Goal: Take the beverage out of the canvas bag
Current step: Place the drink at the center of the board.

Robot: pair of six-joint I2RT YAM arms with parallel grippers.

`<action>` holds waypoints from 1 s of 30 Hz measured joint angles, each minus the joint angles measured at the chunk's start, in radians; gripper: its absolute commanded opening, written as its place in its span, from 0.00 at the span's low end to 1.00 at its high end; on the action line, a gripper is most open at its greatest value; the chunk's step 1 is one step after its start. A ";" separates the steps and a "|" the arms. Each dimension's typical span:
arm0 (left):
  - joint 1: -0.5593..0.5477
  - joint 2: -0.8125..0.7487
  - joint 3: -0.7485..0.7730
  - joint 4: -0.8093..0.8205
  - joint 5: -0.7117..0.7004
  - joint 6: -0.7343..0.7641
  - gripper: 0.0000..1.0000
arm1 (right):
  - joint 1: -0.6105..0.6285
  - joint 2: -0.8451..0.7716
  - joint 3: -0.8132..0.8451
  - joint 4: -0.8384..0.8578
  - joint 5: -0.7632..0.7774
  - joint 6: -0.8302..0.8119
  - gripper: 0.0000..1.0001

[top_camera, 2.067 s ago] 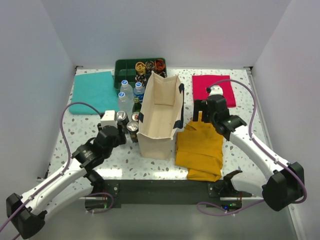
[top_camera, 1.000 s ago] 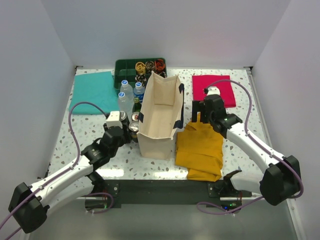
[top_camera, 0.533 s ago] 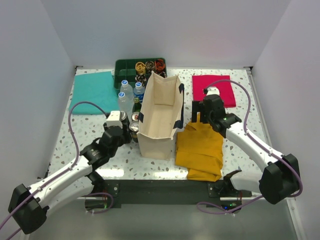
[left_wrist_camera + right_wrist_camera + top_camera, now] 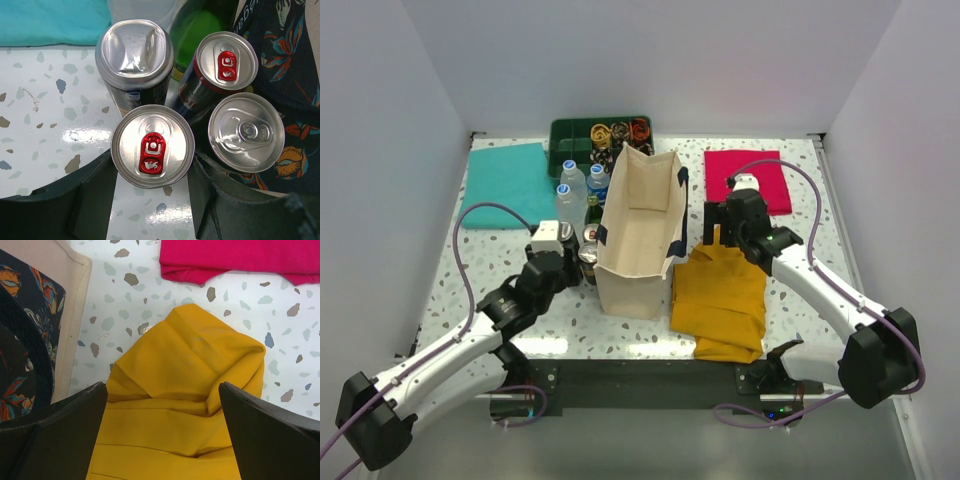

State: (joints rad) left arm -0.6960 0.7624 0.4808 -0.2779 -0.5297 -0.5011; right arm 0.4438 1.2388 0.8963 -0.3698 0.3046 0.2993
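The cream canvas bag (image 4: 640, 225) stands open in the middle of the table, and its dark floral side (image 4: 292, 65) shows in the left wrist view. My left gripper (image 4: 570, 268) is at the bag's left, shut on a silver can with a red tab (image 4: 152, 152). Its fingers (image 4: 95, 195) press the can on both sides. That can stands beside three other cans: a dented one (image 4: 134, 50), a red-tab one (image 4: 226, 60) and a plain silver one (image 4: 246, 132). My right gripper (image 4: 162, 387) hangs open over the mustard-yellow cloth (image 4: 185, 405), right of the bag.
Clear water bottles (image 4: 572, 190) and a green bottle (image 4: 200, 25) stand behind the cans. A green tray (image 4: 575, 140) sits at the back. A teal cloth (image 4: 505, 180) lies at the back left and a magenta cloth (image 4: 765, 180) at the back right.
The left gripper has swung a little to the right, up against the cluster of cans by the bag, and has hardly moved in the last second. The right gripper has hardly moved.
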 measured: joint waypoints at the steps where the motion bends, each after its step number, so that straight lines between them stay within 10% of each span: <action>1: 0.000 0.002 0.000 0.000 0.002 0.000 0.49 | 0.000 0.000 0.000 0.000 0.000 0.000 0.98; 17: 0.000 0.038 -0.002 0.042 0.032 -0.003 0.79 | 0.000 0.000 0.000 0.000 0.000 0.000 0.98; 30: 0.000 -0.013 0.000 0.043 0.023 -0.003 0.80 | 0.000 0.000 0.000 0.000 0.000 0.000 0.98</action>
State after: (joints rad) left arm -0.6960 0.7494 0.4808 -0.2348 -0.5072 -0.5045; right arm 0.4438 1.2388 0.8963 -0.3698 0.3042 0.2993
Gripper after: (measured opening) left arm 0.800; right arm 0.983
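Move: I hold a drink can upright in my left hand, its base about 1 cm off the board, over the spot some 11 cm straight below my fingers. From this hand a tall can stands about 7 cm ahead and 1 cm left, a silver-tab can 6 cm right and 2 cm ahead, another red-tab can 6 cm right and 7 cm ahead. The canvas bag is centred some 18 cm right, 8 cm ahead. From my right hand that spot lies about 38 cm left and 10 cm back. I lower the held can straight down about 1 cm onto the board beside the other cans, then open my left fingers and let go of it. While they spread I shift slightly right, the right-hand finger pushing against the silver-tab can, and then rise about 2 cm with the fingers still around the can's top. ##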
